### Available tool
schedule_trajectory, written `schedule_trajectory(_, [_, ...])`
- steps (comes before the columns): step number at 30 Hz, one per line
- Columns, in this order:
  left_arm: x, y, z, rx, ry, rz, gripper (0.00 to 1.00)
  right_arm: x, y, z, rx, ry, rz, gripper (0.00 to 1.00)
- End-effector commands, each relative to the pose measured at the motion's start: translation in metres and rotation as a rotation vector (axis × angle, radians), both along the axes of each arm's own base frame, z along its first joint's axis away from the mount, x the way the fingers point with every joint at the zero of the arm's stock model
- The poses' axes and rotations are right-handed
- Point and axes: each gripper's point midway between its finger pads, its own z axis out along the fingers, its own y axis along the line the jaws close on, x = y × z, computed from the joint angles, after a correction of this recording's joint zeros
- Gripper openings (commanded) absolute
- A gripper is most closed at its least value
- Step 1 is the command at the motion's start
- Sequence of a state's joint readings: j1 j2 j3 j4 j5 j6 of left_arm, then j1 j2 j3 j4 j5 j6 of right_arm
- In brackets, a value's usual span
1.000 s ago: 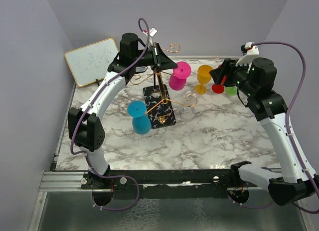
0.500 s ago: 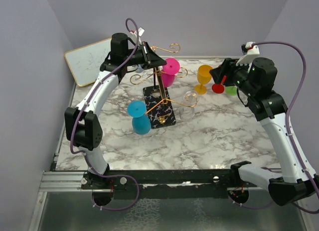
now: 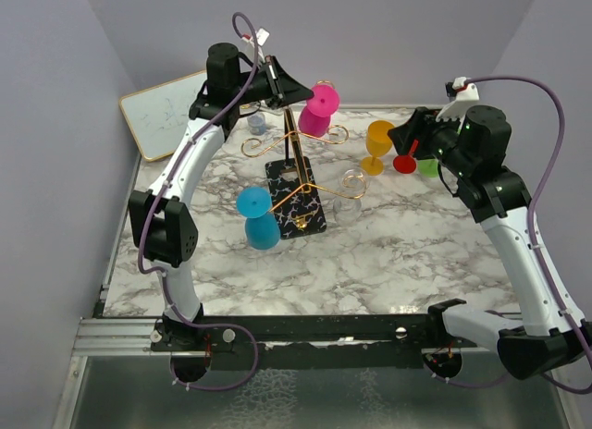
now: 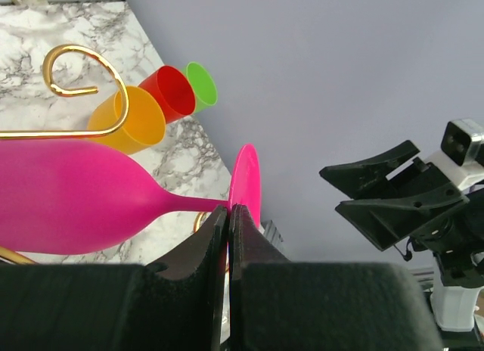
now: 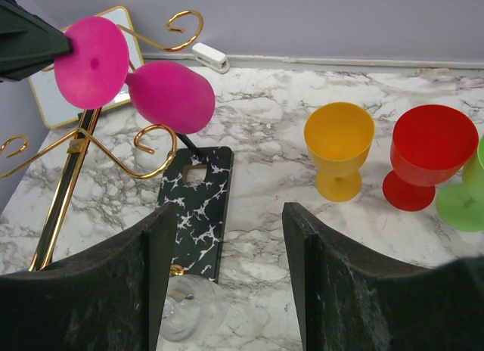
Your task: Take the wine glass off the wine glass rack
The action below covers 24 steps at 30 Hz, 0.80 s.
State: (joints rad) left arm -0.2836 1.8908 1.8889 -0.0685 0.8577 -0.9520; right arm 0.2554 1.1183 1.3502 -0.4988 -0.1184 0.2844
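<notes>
My left gripper (image 3: 298,91) is shut on the stem of the pink wine glass (image 3: 320,109), right at its foot. The glass is upside down, high beside the top curled arm (image 4: 122,101) of the wine glass rack (image 3: 298,161). In the left wrist view the fingertips (image 4: 215,222) pinch the thin stem of the pink glass (image 4: 68,196). I cannot tell whether the bowl touches the wire. The right gripper (image 3: 403,133) hovers open at the back right, with nothing between its fingers (image 5: 155,245); its view shows the pink glass (image 5: 168,94) and the rack's black base (image 5: 193,207).
A blue glass (image 3: 259,216) and a clear glass (image 3: 351,183) hang on lower rack arms. Orange (image 3: 377,144), red (image 3: 405,161) and green (image 3: 428,167) glasses stand at the back right. A whiteboard (image 3: 169,115) leans at the back left, with a small grey cup (image 3: 257,124) near it.
The left arm has moved the pink glass towards the back, swinging it left and then back right. The right arm has stayed still.
</notes>
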Motion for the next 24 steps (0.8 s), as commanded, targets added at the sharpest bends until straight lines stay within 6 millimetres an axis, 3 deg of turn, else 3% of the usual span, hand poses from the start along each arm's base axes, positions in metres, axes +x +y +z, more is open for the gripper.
schedule_trajectory(1, [-0.001, 0.000, 0.037, -0.057, -0.071, 0.008, 0.00, 0.004, 0.003, 0.008, 0.021, -0.031, 0.005, 0.57])
schedule_trajectory(12, [-0.033, 0.001, 0.073, -0.153, -0.094, -0.060, 0.00, 0.003, 0.004, 0.008, 0.025, -0.030, 0.008, 0.57])
schedule_trajectory(24, [-0.081, 0.014, 0.145, -0.211, -0.241, -0.076, 0.00, 0.001, 0.010, 0.013, 0.042, -0.041, 0.043, 0.57])
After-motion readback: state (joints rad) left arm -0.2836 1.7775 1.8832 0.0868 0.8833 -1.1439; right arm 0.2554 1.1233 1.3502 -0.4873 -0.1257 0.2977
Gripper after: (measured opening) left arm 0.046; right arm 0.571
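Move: Pinched at its foot by the left fingers, the pink glass slants forward and down, already off its hook. The open right gripper lies about 19 cm to the left hand's right, 11 cm back and 3 cm below. The rack's empty middle-right hook is some 5 cm back, 5 cm right and 4 cm below; its back-right hook 6 cm ahead, 3 cm right and 3 cm below. From the right hand, the glass is about 15 cm ahead, 17 cm left and 3 cm below. Lifting the pink glass away from the rack, the left hand goes up about 8 cm, straight up at first and fastest at the end, and in the second half also draws back some 4 cm. Its fingertips, pointing to the right, tip upward by roughly 10 degrees while the fingers keep their shut pinch on the foot; the open right gripper waits in place. ##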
